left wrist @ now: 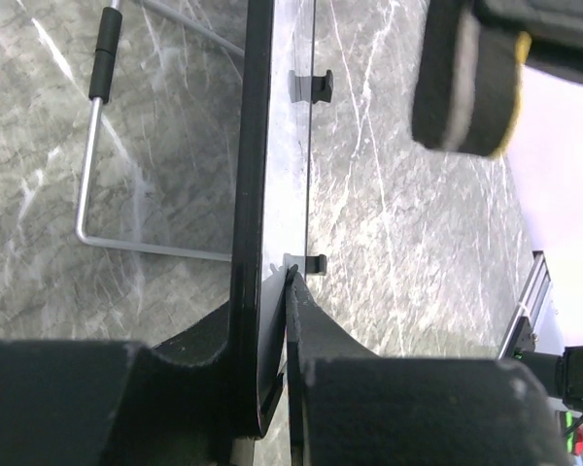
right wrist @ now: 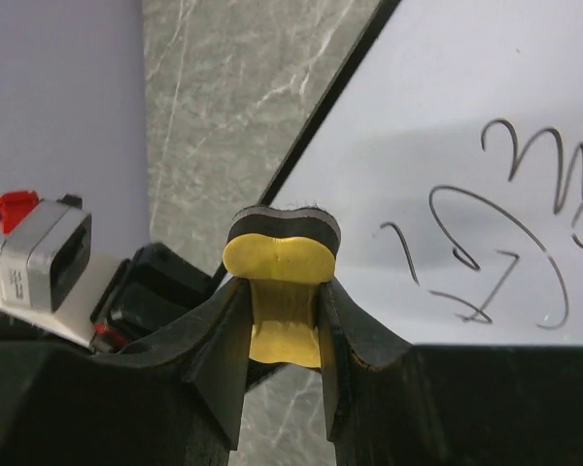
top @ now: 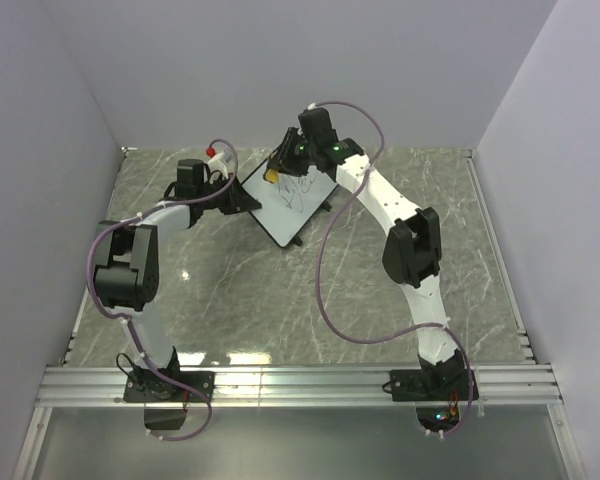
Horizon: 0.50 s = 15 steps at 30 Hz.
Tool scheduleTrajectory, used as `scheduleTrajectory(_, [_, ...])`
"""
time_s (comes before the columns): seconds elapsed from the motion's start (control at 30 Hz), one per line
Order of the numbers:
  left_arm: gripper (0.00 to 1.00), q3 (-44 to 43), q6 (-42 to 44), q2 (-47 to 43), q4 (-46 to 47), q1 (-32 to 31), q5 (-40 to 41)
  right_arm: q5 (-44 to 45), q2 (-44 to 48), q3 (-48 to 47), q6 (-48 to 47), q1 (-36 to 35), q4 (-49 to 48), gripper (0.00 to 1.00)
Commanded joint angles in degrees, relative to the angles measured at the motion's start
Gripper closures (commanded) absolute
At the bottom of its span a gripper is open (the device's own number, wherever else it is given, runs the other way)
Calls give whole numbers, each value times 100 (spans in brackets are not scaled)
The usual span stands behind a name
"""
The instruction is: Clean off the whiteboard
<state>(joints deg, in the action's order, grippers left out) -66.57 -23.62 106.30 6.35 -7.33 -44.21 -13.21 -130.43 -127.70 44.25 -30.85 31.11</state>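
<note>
The whiteboard stands tilted at the back of the marble table, black scribbles on its face. My left gripper is shut on its left edge. In the left wrist view the board's black rim runs edge-on between the two jaws of that gripper. My right gripper is shut on a yellow bone-shaped eraser at the board's upper left corner. In the right wrist view the eraser sits between the fingers of that gripper, its dark felt facing the whiteboard, left of the scribbles.
The board's wire stand reaches out behind it over the marble table. White walls close in the back and sides. An aluminium rail runs along the near edge. The left arm's wrist camera is close beside the eraser.
</note>
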Motion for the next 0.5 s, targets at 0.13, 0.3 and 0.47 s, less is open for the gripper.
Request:
scheduleTrajectory(0.13, [100,30,744,259,-1303,-497,246,46,-825,-659,49,35,359,100])
scheduleTrajectory(0.3, [100,-6,797,216,-1400,-497,211,257,-914,-353,119,62,588,100])
scheduleTrajectory(0.47, [100,258,753,22,-1277,-497,219,363,-879,261,-4,70,905,100])
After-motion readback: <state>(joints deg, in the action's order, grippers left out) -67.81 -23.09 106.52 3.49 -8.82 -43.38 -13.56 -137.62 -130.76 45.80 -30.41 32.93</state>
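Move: My right hand, holding the eraser, hovers off the whiteboard's face. The writing that is left lies some 6 cm to its right, level with it forward and back, and about 9 cm below. My left gripper, on the board's left edge, is roughly 6 cm left of the right hand, 3 cm back and 8 cm lower. From my left hand the writing is about 12 cm right, 3 cm ahead and at its own height. I bring the eraser down onto the board with my right hand, about 6 cm, starting with a slight forward ease and tipping the fingers down some 5 degrees, until the felt meets the white face just left of the writing. My left hand keeps its grip on the board's left edge, shifting about 1 cm to the right. ##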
